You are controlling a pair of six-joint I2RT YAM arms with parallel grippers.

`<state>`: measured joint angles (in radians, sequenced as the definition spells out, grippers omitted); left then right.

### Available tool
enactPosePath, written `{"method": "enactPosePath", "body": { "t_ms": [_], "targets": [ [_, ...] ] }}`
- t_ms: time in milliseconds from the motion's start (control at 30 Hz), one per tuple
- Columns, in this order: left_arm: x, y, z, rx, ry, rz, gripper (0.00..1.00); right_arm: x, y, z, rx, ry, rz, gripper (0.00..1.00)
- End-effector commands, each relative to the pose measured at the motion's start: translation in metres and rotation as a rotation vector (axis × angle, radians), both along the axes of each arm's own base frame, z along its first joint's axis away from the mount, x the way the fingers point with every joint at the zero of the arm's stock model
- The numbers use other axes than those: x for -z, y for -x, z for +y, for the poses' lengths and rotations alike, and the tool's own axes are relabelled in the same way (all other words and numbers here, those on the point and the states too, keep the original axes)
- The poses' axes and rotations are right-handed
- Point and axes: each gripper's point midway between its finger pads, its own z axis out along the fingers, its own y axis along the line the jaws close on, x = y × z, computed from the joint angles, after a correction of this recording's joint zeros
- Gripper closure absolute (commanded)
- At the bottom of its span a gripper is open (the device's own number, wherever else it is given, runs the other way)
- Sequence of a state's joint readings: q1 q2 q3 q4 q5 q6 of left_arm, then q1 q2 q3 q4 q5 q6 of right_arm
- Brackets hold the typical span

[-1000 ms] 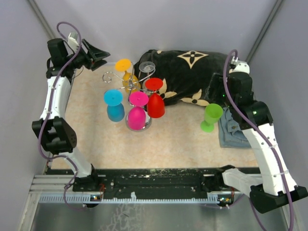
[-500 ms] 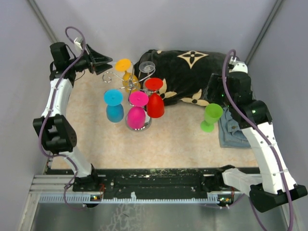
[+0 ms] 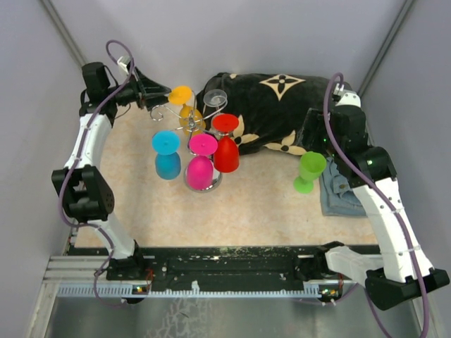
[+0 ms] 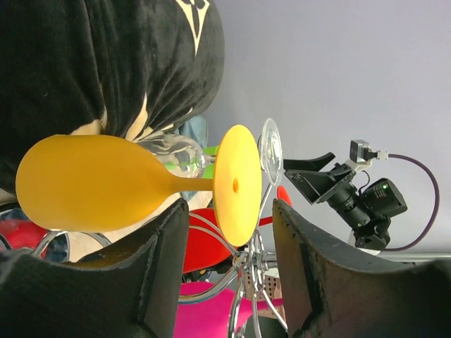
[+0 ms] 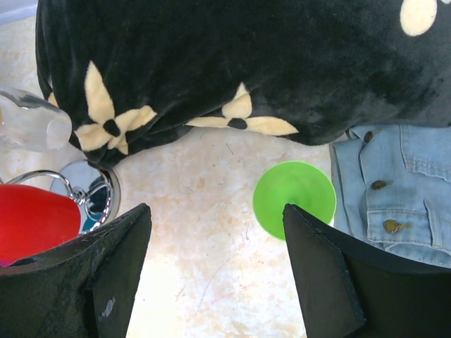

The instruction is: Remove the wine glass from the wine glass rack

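Note:
The wine glass rack (image 3: 192,121) stands left of centre, its wire arms (image 4: 250,271) carrying hanging glasses. A yellow wine glass (image 3: 180,94) hangs at the back left, with blue (image 3: 165,142), pink (image 3: 203,144), red (image 3: 225,124) and clear (image 3: 215,98) ones around the post. My left gripper (image 3: 153,90) is open right beside the yellow glass. In the left wrist view the lower edge of its round foot (image 4: 236,176) sits between the left gripper's (image 4: 229,209) fingers without touching them. My right gripper (image 5: 216,211) hangs open over bare table, beside a green glass (image 5: 294,199).
A black patterned cloth (image 3: 268,105) lies bunched behind the rack. Folded denim (image 3: 338,191) lies at the right, next to the green glass (image 3: 309,170). The rack's chrome base (image 5: 91,193) shows at the left of the right wrist view. Grey walls close in on three sides.
My left gripper has travelled right to the yellow glass's foot and its jaws have narrowed somewhat. The right arm and the glasses have not moved.

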<state>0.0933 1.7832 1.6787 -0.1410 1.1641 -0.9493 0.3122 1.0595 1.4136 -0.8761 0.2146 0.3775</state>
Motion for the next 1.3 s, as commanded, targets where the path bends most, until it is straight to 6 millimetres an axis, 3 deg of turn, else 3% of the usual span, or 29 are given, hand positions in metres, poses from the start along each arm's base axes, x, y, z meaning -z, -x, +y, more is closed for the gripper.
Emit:
{"method": "enactPosePath", "body": {
  "t_ms": [0,167,600,900,1267],
  "targets": [
    [-0.002,-0.001,-0.005,0.030,-0.002,-0.016,0.45,-0.011,-0.001,0.001,-0.004,-0.012,-0.051,0.24],
    [-0.002,-0.002,-0.004,0.028,-0.005,-0.016,0.58,-0.010,0.000,0.001,-0.001,-0.017,-0.051,0.24],
    [-0.007,0.004,-0.005,0.039,-0.007,-0.029,0.68,-0.006,-0.001,0.003,-0.012,-0.019,-0.044,0.24],
    [-0.010,0.007,-0.006,0.036,-0.012,-0.031,1.00,-0.003,0.002,0.004,-0.014,-0.026,-0.044,0.24],
    [-0.031,0.011,-0.004,0.020,0.005,-0.034,1.00,-0.002,0.006,0.004,-0.020,-0.032,-0.041,0.24]
  ]
}}
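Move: The foot of the upside-down orange wine glass is about 4 cm to the left hand's right, at its height and level with it fore and aft, between the parted fingers. At the same height, the clear glass's foot lies some 15 cm to the right, the blue glass's about 15 cm back, and the rack's empty loop about 6 cm back and 2 cm left. From the right hand, the orange foot is some 36 cm left and 14 cm ahead. Dipping about 1 cm at first and otherwise nearly in place, the left hand closes its half-open fingers from above and below onto the near left rim of the orange glass's foot, pinching it flat between the tips. Once shut, it begins to rise, gaining about 1 cm without turning. The right hand, open and empty, sinks about 1.5 cm. ##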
